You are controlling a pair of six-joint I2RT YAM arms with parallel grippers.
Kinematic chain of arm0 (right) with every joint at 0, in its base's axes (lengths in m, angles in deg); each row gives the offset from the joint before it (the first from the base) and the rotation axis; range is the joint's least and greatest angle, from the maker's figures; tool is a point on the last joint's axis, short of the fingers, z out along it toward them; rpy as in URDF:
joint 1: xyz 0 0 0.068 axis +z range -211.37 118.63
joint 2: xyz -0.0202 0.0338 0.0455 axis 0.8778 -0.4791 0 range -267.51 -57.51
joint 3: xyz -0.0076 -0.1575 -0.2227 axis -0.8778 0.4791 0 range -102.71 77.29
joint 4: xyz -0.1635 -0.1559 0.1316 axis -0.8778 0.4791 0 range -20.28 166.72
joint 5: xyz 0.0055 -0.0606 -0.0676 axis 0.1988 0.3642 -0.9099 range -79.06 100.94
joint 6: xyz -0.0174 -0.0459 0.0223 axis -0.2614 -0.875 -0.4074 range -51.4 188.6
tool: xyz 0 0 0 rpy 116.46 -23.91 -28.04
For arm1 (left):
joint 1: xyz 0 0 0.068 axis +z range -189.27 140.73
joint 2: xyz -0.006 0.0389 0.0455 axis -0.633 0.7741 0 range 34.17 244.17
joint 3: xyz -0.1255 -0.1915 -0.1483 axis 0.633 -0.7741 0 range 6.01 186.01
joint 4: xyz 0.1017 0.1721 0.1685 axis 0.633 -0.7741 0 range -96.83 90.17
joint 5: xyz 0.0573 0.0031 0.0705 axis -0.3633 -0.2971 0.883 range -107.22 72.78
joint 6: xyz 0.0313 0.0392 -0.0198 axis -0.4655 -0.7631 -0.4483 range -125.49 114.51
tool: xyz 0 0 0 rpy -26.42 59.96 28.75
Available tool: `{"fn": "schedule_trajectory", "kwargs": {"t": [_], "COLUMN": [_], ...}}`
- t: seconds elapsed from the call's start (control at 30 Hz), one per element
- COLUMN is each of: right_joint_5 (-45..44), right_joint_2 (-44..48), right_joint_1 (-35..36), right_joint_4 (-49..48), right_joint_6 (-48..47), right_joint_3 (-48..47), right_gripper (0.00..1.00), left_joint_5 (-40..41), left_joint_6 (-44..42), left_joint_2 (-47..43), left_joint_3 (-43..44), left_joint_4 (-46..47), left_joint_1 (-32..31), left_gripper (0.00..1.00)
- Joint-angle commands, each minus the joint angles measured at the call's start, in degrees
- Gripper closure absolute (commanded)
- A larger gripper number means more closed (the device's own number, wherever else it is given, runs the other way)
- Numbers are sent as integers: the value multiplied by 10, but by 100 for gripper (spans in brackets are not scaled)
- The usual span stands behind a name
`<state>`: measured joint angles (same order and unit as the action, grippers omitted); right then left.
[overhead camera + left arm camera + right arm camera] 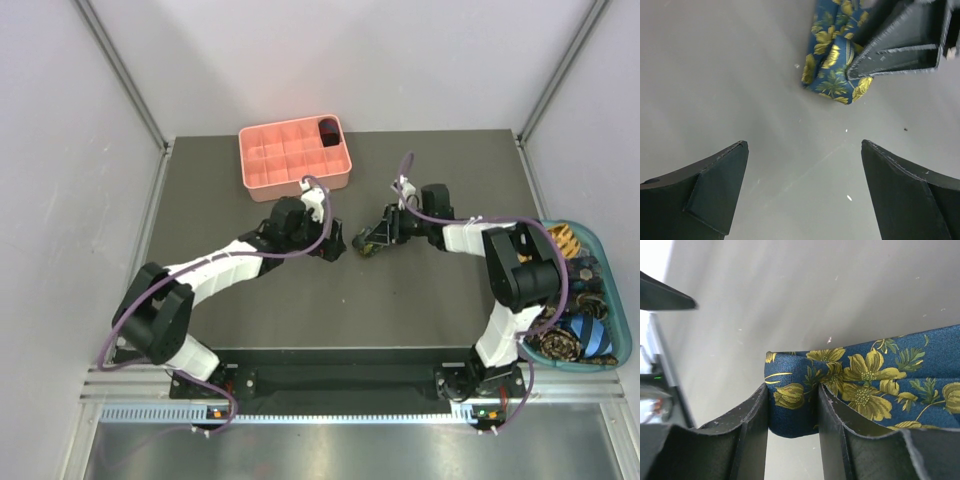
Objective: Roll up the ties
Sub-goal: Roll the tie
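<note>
A navy tie with yellow flowers [840, 380] lies folded on the grey table, and my right gripper [792, 395] is shut on its folded end. From above, that tie [366, 242] is a small dark bundle at mid-table under the right gripper [372, 241]. My left gripper [335, 250] stands just left of it, open, with only bare table between its fingers [720, 175]. The left wrist view shows the tie [832, 60] ahead and to the right, pinched by the right fingers [900, 50]. More ties [575, 330] are piled in the teal basket [618, 300].
A salmon-pink grid tray [295, 157] sits at the back of the table, with a dark coil [328, 130] in its far right compartment. The teal basket is at the right edge beside the right arm's base. White walls enclose the table on three sides.
</note>
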<state>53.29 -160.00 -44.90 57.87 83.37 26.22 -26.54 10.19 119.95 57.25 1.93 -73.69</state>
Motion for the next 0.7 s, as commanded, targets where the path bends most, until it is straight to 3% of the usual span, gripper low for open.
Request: {"fn": "schedule_trajectory", "kwargs": {"t": [0.0, 0.13, 0.67], "right_joint_5": [64, 115, 121], "right_joint_2": [-71, -109, -118], "right_joint_1": [-10, -10, -28], "right_joint_4": [28, -1, -24], "right_joint_6": [32, 60, 76], "right_joint_3": [31, 20, 31], "right_gripper": [72, 74, 76], "left_joint_5": [-26, -40, -34], "left_joint_6": [-75, -95, -166], "left_joint_2": [25, 43, 152], "left_joint_3": [12, 13, 53], "left_joint_4": [101, 121, 173], "left_joint_1": [-8, -12, -62], "left_gripper": [1, 1, 1]}}
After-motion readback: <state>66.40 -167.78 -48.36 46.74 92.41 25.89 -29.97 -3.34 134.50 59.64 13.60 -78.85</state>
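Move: Some 6 cm ahead, 8 cm to the right and 8 cm below the left hand lies the partly rolled blue floral tie, with its near flap towards that hand's open fingers. The pink box stands about 25 cm ahead of the left hand, 11 cm to its left and 8 cm below. The right hand already has the roll between its fingers, practically at its hand point. Sinking and moving right, about 5 cm each way, the left hand closes in on the tie with fingers still wide open, turning some 15 degrees clockwise on the way, and stops short of touching it. The right hand keeps its pinch on the roll, twisting roughly 10 degrees more at first and then holding nearly in place. ##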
